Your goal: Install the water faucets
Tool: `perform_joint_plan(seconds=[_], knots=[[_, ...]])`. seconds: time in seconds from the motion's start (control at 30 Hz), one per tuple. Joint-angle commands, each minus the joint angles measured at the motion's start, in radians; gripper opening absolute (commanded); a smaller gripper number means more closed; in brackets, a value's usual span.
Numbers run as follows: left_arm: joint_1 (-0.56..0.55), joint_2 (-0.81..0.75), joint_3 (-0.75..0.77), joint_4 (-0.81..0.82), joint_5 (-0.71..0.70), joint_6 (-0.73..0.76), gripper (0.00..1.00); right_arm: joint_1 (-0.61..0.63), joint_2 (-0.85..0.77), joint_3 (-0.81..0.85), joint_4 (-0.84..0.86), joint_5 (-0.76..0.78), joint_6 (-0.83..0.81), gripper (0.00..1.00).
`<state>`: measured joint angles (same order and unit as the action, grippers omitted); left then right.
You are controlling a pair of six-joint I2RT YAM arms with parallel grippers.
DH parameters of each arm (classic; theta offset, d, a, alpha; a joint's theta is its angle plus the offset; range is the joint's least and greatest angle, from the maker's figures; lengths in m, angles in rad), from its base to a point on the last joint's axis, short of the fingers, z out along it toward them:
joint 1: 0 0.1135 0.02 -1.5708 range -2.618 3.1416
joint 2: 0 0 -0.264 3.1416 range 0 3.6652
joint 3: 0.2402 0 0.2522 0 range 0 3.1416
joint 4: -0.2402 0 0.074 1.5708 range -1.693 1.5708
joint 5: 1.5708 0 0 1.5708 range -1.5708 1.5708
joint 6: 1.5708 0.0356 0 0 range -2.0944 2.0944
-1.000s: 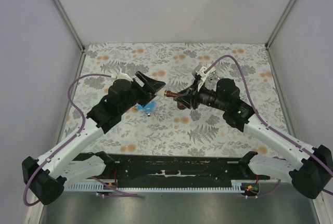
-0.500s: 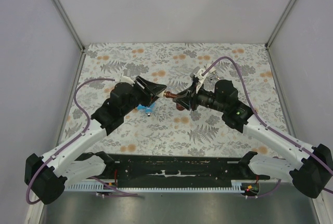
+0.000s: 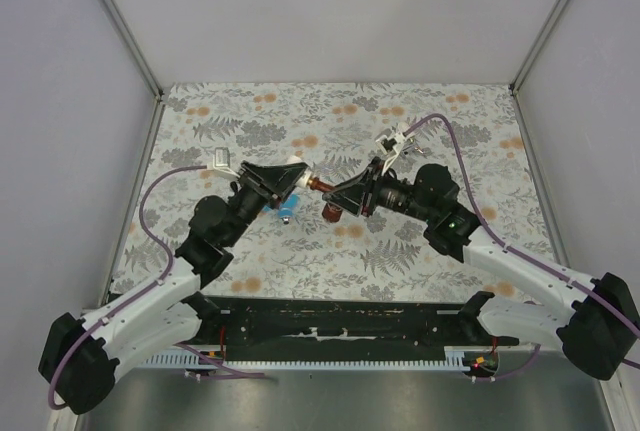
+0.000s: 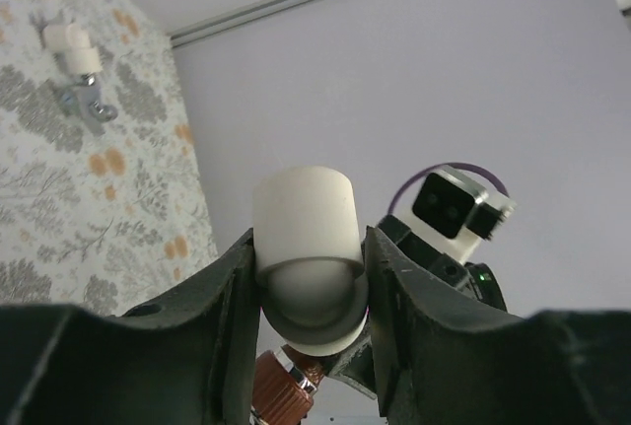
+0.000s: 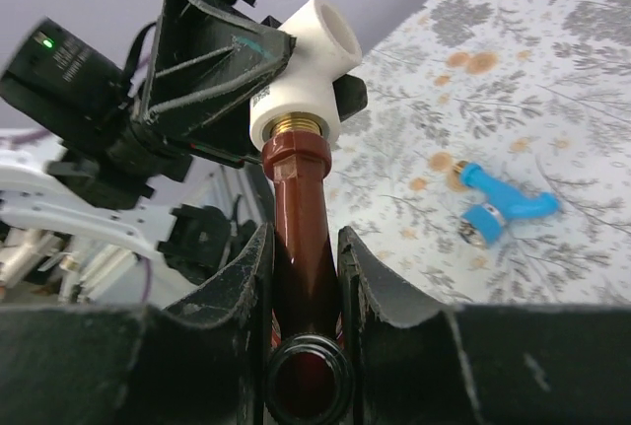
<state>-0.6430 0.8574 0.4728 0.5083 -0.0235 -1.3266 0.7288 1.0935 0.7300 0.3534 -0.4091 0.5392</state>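
My right gripper (image 5: pixel 301 247) is shut on the body of the reddish-brown faucet (image 5: pixel 299 218), held above the table. The faucet's brass threaded stem sits in a white pipe fitting (image 5: pixel 308 55). My left gripper (image 4: pixel 308 252) presses on that fitting (image 4: pixel 304 223) from both sides. From above, the two grippers meet nose to nose: the left gripper (image 3: pixel 293 179), the faucet (image 3: pixel 318 187), then the right gripper (image 3: pixel 342 194). A blue faucet (image 3: pixel 284 210) lies on the cloth under the left gripper. A white-silver faucet (image 4: pixel 79 65) lies farther off on the cloth.
The flowered tablecloth (image 3: pixel 420 241) covers the table, with grey walls on three sides. A black rail (image 3: pixel 330 321) with the arm bases runs along the near edge. Purple cables loop off both arms.
My left gripper has swung round, moved in and closed on the white fitting. The right gripper with the faucet has shifted slightly left and toward the near edge.
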Motion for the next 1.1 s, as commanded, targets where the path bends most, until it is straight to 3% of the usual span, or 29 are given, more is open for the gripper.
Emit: perform_joint_plan(seconds=[0.0, 0.27, 0.37, 0.57, 0.7, 0.83, 0.97, 1.07], knots=[[-0.003, -0.066, -0.048, 0.339, 0.019, 0.24, 0.02, -0.002, 0.002, 0.043, 0.197, -0.028, 0.223, 0.0], [-0.003, -0.15, -0.129, 0.743, 0.25, 0.657, 0.02, -0.003, 0.11, 0.114, 0.171, -0.111, 0.505, 0.0], [-0.001, -0.139, -0.137, 0.84, 0.35, 0.746, 0.02, -0.003, 0.16, 0.131, 0.202, -0.155, 0.573, 0.0], [-0.003, -0.144, -0.077, 0.736, 0.484, 0.833, 0.02, -0.015, 0.203, 0.14, 0.225, -0.206, 0.607, 0.0], [-0.003, -0.195, -0.073, 0.586, 0.28, 0.82, 0.02, -0.046, 0.166, 0.135, 0.148, -0.191, 0.509, 0.19], [-0.003, -0.27, -0.014, 0.286, 0.169, 0.886, 0.02, -0.074, 0.1, 0.134, 0.046, -0.133, 0.333, 0.61], [-0.003, -0.307, 0.038, 0.135, 0.136, 0.92, 0.02, -0.078, 0.046, 0.12, -0.004, -0.039, 0.116, 0.98], [-0.003, -0.316, 0.09, 0.017, 0.106, 0.943, 0.02, -0.08, 0.016, 0.114, -0.046, 0.027, -0.039, 0.98]])
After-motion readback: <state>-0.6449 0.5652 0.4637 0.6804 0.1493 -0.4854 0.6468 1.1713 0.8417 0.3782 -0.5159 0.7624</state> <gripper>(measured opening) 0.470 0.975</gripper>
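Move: The left fingers already grip the white tee and the right fingers the near end of the brown faucet joined to it. From the left hand, the faucet's middle is about 3 cm back, 6 right and 3 below. From the right hand, that middle is some 3 cm left and 1 ahead, and the tee about 4 ahead, 9 left and 2 up. The blue faucet lies on the table roughly 7 cm ahead of the left hand, 6 left and 24 below. Still gripping the joined parts from both ends, the hands carry them up and back, the left about 10 cm up and 8 back with its fingers tipping upward, the right less far and swinging leftward. Then the right fingers open wide and let go of the brown faucet, that hand drawing away forward, right and slightly down; the left keeps its pinch on the tee, easing a little forward. ##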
